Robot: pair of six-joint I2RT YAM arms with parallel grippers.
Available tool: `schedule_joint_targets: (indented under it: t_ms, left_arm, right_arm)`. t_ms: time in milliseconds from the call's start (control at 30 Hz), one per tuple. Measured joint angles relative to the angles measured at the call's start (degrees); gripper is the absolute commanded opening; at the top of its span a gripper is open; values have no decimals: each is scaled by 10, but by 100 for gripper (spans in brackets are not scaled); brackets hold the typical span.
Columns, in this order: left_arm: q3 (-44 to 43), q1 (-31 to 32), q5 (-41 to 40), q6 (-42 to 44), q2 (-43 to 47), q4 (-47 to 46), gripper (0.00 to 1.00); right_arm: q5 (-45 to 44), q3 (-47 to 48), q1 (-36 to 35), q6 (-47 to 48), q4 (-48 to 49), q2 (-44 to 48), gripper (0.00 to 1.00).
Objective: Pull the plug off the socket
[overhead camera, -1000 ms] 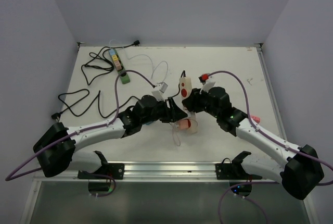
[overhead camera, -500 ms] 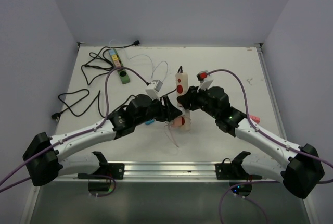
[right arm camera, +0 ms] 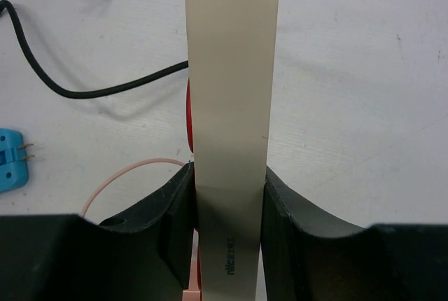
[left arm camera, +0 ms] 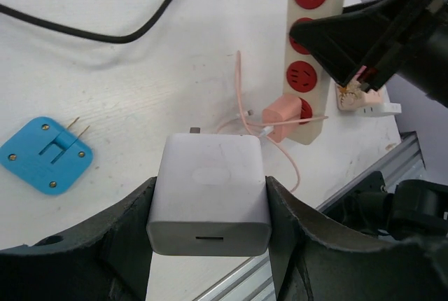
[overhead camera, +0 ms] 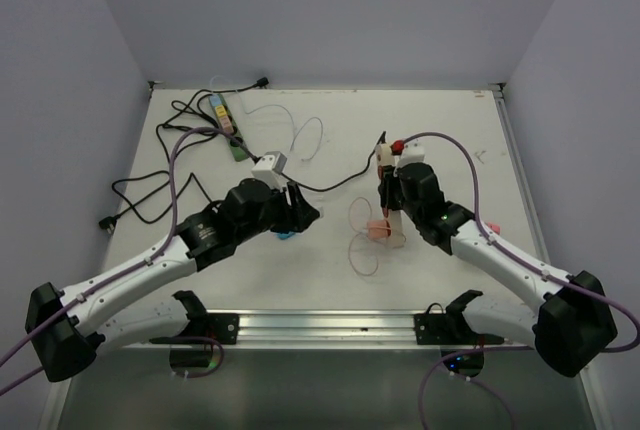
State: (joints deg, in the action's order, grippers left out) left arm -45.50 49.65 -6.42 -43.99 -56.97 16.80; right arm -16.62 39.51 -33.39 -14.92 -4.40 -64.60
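Note:
My left gripper (left arm camera: 208,211) is shut on a white square plug (left arm camera: 208,175), whose prongs are free in the air above the table. It hangs well left of the socket, a cream power strip with red outlets (left arm camera: 311,49). In the top view the left gripper (overhead camera: 302,213) is apart from the strip (overhead camera: 384,162). My right gripper (right arm camera: 227,224) is shut on the strip (right arm camera: 231,91), which is held up off the table with its outlets facing left. A pink plug (left arm camera: 283,117) with a thin pink cable (overhead camera: 362,245) stays in the strip's near end.
A blue adapter (overhead camera: 283,235) lies on the table under the left gripper, also in the right wrist view (right arm camera: 10,161). Black cables (overhead camera: 160,190) and a second, coloured strip (overhead camera: 228,125) lie at the back left. A white cable (overhead camera: 305,135) loops mid-back. A metal rail (overhead camera: 330,325) runs along the near edge.
The left arm has drawn back to the left with the white plug, away from the strip. The right gripper has turned the strip so its outlets face left and shifted it right.

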Motion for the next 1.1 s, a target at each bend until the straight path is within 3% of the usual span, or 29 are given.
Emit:
schedule_joint_targets:
  t_ms: [100,200,333,533,733,767,833,1100]
  left_arm:
    - [15,-26,-2,1,2,2,0]
    - [68,-73,7,0,4,-15,7]
    - [134,-153,18,-3,-26,-27,10]
    - [213,-189,47,-20,-48,-134,20]
    - [254,-200,48,-34,-47,-218,42]
    - [256,-200,48,-34,-47,-222,51]
    - [258,-200,47,-34,-45,-225,56]
    - [267,-201,45,-32,-20,-217,92]
  right_arm:
    - [14,0,0,-2,-3,10,0]
    - [32,0,0,-7,-6,26,0]
    - [62,0,0,-10,-5,43,0]
    - [98,0,0,-11,0,44,0]
    - [118,0,0,-11,5,44,0]
    - [120,0,0,-11,6,44,0]
    - [128,0,0,-11,7,44,0]
    - [149,0,0,-22,15,42,0]
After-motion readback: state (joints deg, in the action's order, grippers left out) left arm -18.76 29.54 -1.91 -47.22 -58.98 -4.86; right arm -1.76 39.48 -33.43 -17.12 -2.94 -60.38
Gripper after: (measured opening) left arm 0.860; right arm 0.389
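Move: The left hand still holds the white plug over the table; its free spot lies about 15 cm below, 9 cm left and 4 cm ahead. The blue plug sits just beyond that spot, some 7 cm ahead and 8 cm left of the hand. The power strip, held by the right hand, is about 8 cm ahead and 16 cm right. From the right hand, the free spot is some 25 cm left and 5 cm back. Left hand carries white plug down 14 cm and 9 left, opening beside blue plug; right shifts held strip left. ##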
